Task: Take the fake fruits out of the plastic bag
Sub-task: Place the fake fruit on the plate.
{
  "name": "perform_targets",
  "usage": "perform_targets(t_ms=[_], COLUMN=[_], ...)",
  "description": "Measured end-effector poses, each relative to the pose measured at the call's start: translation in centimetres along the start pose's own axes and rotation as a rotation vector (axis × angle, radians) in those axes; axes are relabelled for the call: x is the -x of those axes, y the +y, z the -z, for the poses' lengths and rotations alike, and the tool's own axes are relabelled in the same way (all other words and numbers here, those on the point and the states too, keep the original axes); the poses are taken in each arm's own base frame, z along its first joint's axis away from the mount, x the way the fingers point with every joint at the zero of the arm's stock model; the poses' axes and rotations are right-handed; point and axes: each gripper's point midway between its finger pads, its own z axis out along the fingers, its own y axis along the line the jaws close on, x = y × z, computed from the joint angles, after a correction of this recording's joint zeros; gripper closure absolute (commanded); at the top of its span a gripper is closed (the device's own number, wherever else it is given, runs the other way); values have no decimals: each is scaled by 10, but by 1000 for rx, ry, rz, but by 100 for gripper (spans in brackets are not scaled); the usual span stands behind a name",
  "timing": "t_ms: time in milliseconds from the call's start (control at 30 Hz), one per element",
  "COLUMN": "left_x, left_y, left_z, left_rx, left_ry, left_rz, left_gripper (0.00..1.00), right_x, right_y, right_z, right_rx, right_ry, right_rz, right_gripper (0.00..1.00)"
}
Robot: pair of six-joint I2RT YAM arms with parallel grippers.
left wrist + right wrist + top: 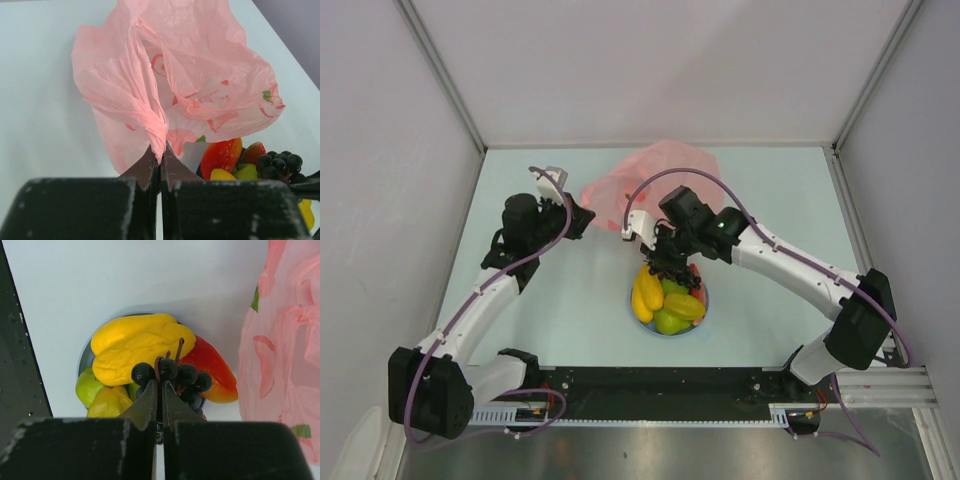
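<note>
The pink plastic bag (665, 172) lies crumpled at the back of the table. My left gripper (160, 154) is shut on a twisted fold of the plastic bag (200, 75), at its near left edge (588, 222). The fake fruits (665, 300) are heaped on a round light blue plate (706, 298): yellow ones (140, 347), a green one (89, 386) and a red piece (212, 367). My right gripper (160, 384) hangs just above the heap (670, 268), shut on the stem of the dark grape bunch (187, 375). Whether anything is left inside the bag is hidden.
The plate sits mid-table, just in front of the bag. The right arm (790, 265) reaches in from the right and the left arm (500, 280) from the left. White walls close the table on three sides, and a black rail (660, 385) runs along the near edge.
</note>
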Motion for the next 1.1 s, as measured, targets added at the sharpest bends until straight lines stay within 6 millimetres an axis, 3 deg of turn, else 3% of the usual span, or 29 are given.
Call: perform_targets(t_ms=[100, 200, 233, 300, 767, 933, 1000, 1067, 1100], left_x=[1, 0, 0, -1, 1, 2, 6, 16, 23], left_y=[1, 2, 2, 2, 3, 3, 4, 7, 11], left_z=[0, 0, 1, 1, 2, 1, -1, -3, -3], left_rx=[3, 6, 7, 7, 9, 10, 14, 28, 46], left_ry=[-2, -3, -5, -5, -18, -14, -16, -31, -45], left_rz=[0, 0, -1, 0, -3, -2, -2, -4, -5], left_gripper=[100, 100, 100, 100, 100, 100, 100, 100, 100], right_x=[1, 2, 2, 0, 4, 13, 23, 32, 36], right_y=[6, 13, 16, 18, 2, -8, -16, -30, -41], right_z=[-7, -15, -17, -21, -24, -17, -11, -2, 4], right_rx=[7, 23, 29, 33, -46, -83, -106, -146, -179], right_ry=[9, 21, 26, 35, 32, 12, -15, -56, -80], right_rz=[17, 26, 30, 23, 8, -1, -17, -65, -99], right_gripper=[95, 80, 70, 66, 52, 47, 38, 15, 9])
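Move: The black grapes are already in the right fingers, above the heaped plate, whose middle lies about 4 cm back, 1 cm right and 11 cm below. Under them the two yellow mangoes sit roughly 4 cm back and 3 cm left; the red mango is some 4 cm ahead and 2 cm right. The pink bag is about 15 cm ahead and 2 cm left. From the left hand, which grips the bag, the plate is some 19 cm back and 17 cm right. The grapes are lowered onto the fruit on the plate, the right hand easing about 2 cm down, left and slightly back while its fingers open and let go. Nearly still at first, it then pulls away forward and up, some 5 cm each way, towards the bag, turning about 10 degrees clockwise. The left hand keeps its pinch on the bag, lifting it forward and up by 2 cm at the end. ##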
